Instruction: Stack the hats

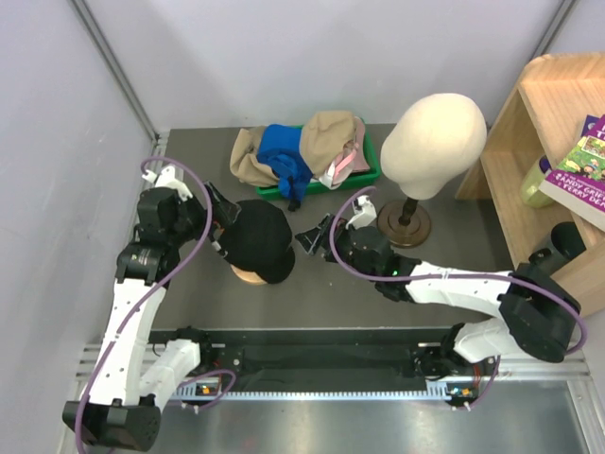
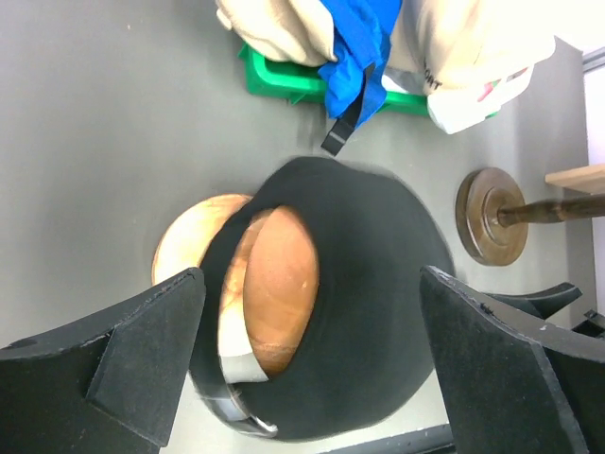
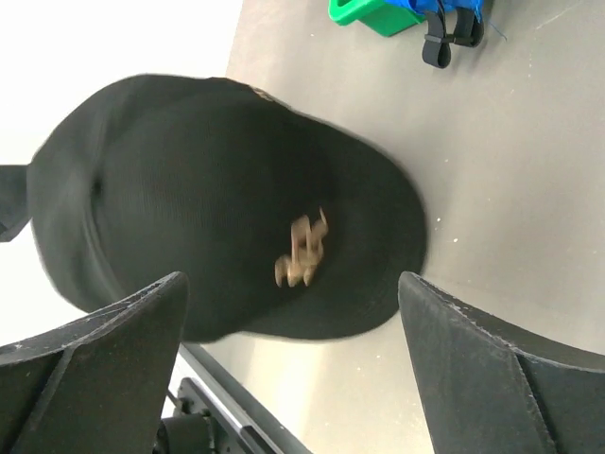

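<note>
A black hat (image 1: 257,236) sits over the round wooden knob stand (image 1: 248,276) on the left part of the table. In the left wrist view the black hat (image 2: 378,284) covers most of the knob (image 2: 274,274), with its back strap low. The right wrist view shows the hat's crown (image 3: 208,189) with a gold logo, its brim toward that gripper. My left gripper (image 1: 219,225) (image 2: 312,364) is open just left of the hat. My right gripper (image 1: 315,238) (image 3: 293,369) is open just right of the brim, holding nothing. More hats, tan (image 1: 250,156), blue (image 1: 284,151) and khaki (image 1: 331,132), lie piled in a green tray (image 1: 371,168).
A cream mannequin head (image 1: 433,142) stands on a dark round base (image 1: 405,223) right of the tray, close behind my right arm. A wooden shelf (image 1: 548,142) with books fills the right side. Grey walls close in the left and back.
</note>
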`<state>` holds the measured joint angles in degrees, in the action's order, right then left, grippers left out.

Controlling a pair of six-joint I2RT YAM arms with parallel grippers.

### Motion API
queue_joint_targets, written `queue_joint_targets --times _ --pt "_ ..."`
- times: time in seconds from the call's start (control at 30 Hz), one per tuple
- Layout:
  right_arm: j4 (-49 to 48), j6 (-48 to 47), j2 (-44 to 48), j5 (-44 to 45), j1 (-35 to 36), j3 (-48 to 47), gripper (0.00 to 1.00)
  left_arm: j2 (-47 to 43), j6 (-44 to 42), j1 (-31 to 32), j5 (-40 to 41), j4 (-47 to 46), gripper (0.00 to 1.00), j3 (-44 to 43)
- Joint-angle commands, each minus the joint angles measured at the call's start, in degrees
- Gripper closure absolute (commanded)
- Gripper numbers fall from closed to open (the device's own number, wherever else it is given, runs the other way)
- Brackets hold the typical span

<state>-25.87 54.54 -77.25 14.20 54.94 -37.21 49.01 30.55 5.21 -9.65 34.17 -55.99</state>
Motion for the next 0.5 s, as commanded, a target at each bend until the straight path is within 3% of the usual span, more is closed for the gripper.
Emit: queue_joint_targets --times 0.0,0.27,0.47 --pt "1.6 -3.4 3.3 0.5 -0.4 -1.3 0.08 -1.1 0.3 -0.3 -0.5 -5.3 0.01 -1.5" --pt "17.3 -11.7 12.8 6.8 0.1 -5.3 0.07 2.7 -2.1 -0.3 0.2 -10.5 0.01 -7.0" --pt "31.0 -12.6 20.5 16.5 -0.4 -10.0 0.06 14.8 -4.1 1.8 -0.6 -20.0 0.04 -12.8"
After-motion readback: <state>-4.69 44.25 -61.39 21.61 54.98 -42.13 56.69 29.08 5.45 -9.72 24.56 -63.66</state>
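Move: From the left gripper, the blue hat in the green bin is about 21 cm ahead, 9 cm right and 14 cm below; the beige hat lies about 8 cm left of the blue one. The black cap on the ball stand is some 5 cm right, 3 cm ahead and 8 cm lower. From the right gripper, the blue hat is roughly 22 cm ahead and 5 cm left, with the black cap about 11 cm left, level fore and aft. Leave the black cap on the ball stand: lift the empty left gripper straight up at first, then carry it forward to the bin's side as well, about 5 cm each way, tipping the fingers up some 10 degrees. Meanwhile back the open right gripper away from the cap, about 5 cm right and as much up, gathering speed. Keep both grippers wide open. ##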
